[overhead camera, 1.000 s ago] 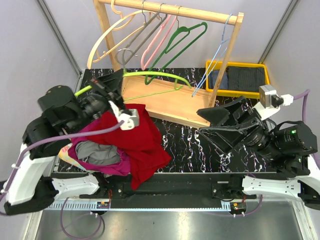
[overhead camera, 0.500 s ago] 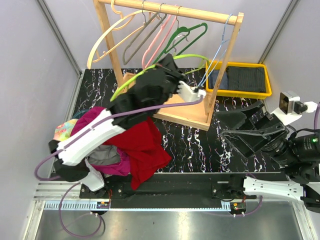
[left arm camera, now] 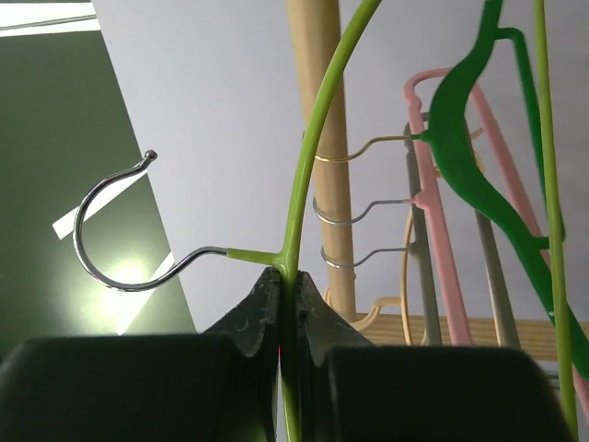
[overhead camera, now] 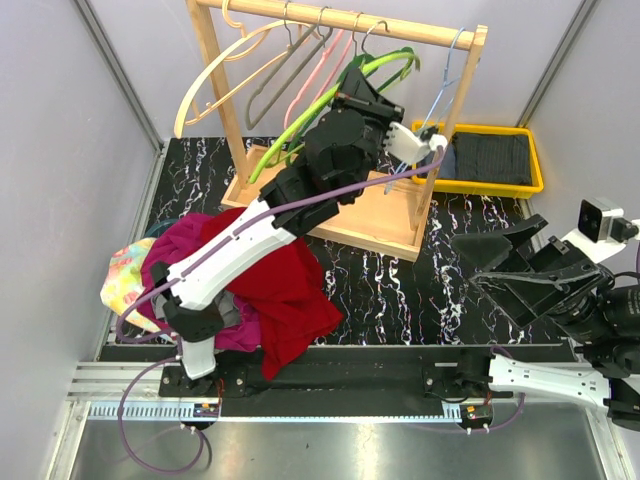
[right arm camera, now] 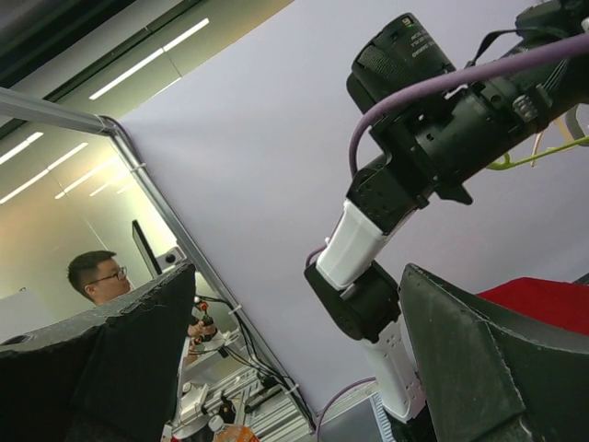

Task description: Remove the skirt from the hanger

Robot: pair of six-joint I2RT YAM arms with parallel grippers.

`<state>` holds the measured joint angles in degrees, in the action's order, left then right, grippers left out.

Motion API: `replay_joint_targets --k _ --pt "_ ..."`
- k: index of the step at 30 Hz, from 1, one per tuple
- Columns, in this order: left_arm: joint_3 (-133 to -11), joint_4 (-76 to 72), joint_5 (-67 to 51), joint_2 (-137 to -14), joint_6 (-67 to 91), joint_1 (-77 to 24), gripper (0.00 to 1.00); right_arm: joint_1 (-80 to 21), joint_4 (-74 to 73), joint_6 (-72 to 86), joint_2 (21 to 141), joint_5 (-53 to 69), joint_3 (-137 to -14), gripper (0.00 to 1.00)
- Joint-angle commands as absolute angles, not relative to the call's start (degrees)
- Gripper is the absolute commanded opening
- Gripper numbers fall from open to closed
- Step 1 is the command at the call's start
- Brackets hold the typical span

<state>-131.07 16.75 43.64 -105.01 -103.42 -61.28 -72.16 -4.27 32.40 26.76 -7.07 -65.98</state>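
The red skirt (overhead camera: pixel 290 290) lies crumpled on the clothes pile at the front left, off the hanger; a corner of it (right arm camera: pixel 543 299) shows in the right wrist view. The bare lime-green hanger (overhead camera: pixel 278 150) is raised to the rack's top rod. My left gripper (overhead camera: pixel 368 88) is shut on it. In the left wrist view the jaws (left arm camera: pixel 287 276) pinch the lime hanger (left arm camera: pixel 308 157) just below its neck, its metal hook (left arm camera: pixel 101 198) pointing left, beside the rod (left arm camera: pixel 322 92). My right gripper (overhead camera: pixel 492 266) hovers open and empty at the right (right arm camera: pixel 294 276).
The wooden rack (overhead camera: pixel 215 70) carries several hangers: cream, grey, pink, green (overhead camera: pixel 350 75) and blue (overhead camera: pixel 440 85). A yellow tray (overhead camera: pixel 530 185) with dark cloth sits at the back right. Magenta, grey and patterned clothes (overhead camera: pixel 125 280) lie under the skirt.
My left arm swung right and back to the rack's rod, carrying the lime hanger. The right arm drew back to the right. The skirt stayed on the pile.
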Motion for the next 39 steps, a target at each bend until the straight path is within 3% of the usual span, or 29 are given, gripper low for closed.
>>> replay_joint_targets --k 1,24,33,34,37,39 --pt "-138.7 10.3 43.1 -109.1 -107.3 -59.2 0.00 -72.2 -4.0 33.6 25.8 -8.1 -65.1 1.00" --pt "-147.3 -2.7 27.7 -125.9 -115.8 -49.5 0.00 -72.1 -4.0 35.6 18.3 -9.8 -58.0 1.00" --pt "-136.9 -7.5 29.6 -121.1 -115.0 -49.6 0.00 -72.0 -4.0 35.8 17.8 -10.4 -57.7 1.00" --pt "-134.6 -8.2 30.1 -119.9 -115.0 -49.8 0.09 -72.1 -4.0 35.7 17.9 -10.4 -57.7 1.00" --pt "-130.6 -10.6 32.3 -117.3 -115.3 -50.7 0.54 -72.0 -4.1 35.4 18.6 -10.8 -58.2 1.00" --pt "-128.9 -11.7 33.5 -115.7 -115.1 -51.5 0.64 -72.1 -4.1 35.0 19.0 -10.8 -58.6 1.00"
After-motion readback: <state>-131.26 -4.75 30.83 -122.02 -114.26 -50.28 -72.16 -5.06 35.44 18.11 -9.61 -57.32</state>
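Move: The left hand pinches the lime-green hanger near its neck, hook up. The bare patch of rail it is bound for lies about 13 cm ahead, 6 cm right, roughly level with the hand. The dark green hanger hangs some 7 cm left of that patch, the light blue one about 15 cm right of it, their middles some 8 cm lower. From the right hand the patch is roughly 42 cm ahead, 5 cm left, near level. With the lime-green hanger still pinched, the left hand carries it forward about 13 cm and some 5 cm right, sinking as it goes to bring the hook down over the rail; the fingertips tip up slightly. There it stops advancing, sinks a little more and opens the fingers around the hanger's neck. The empty right hand, still wide open, sinks about 4 cm. ##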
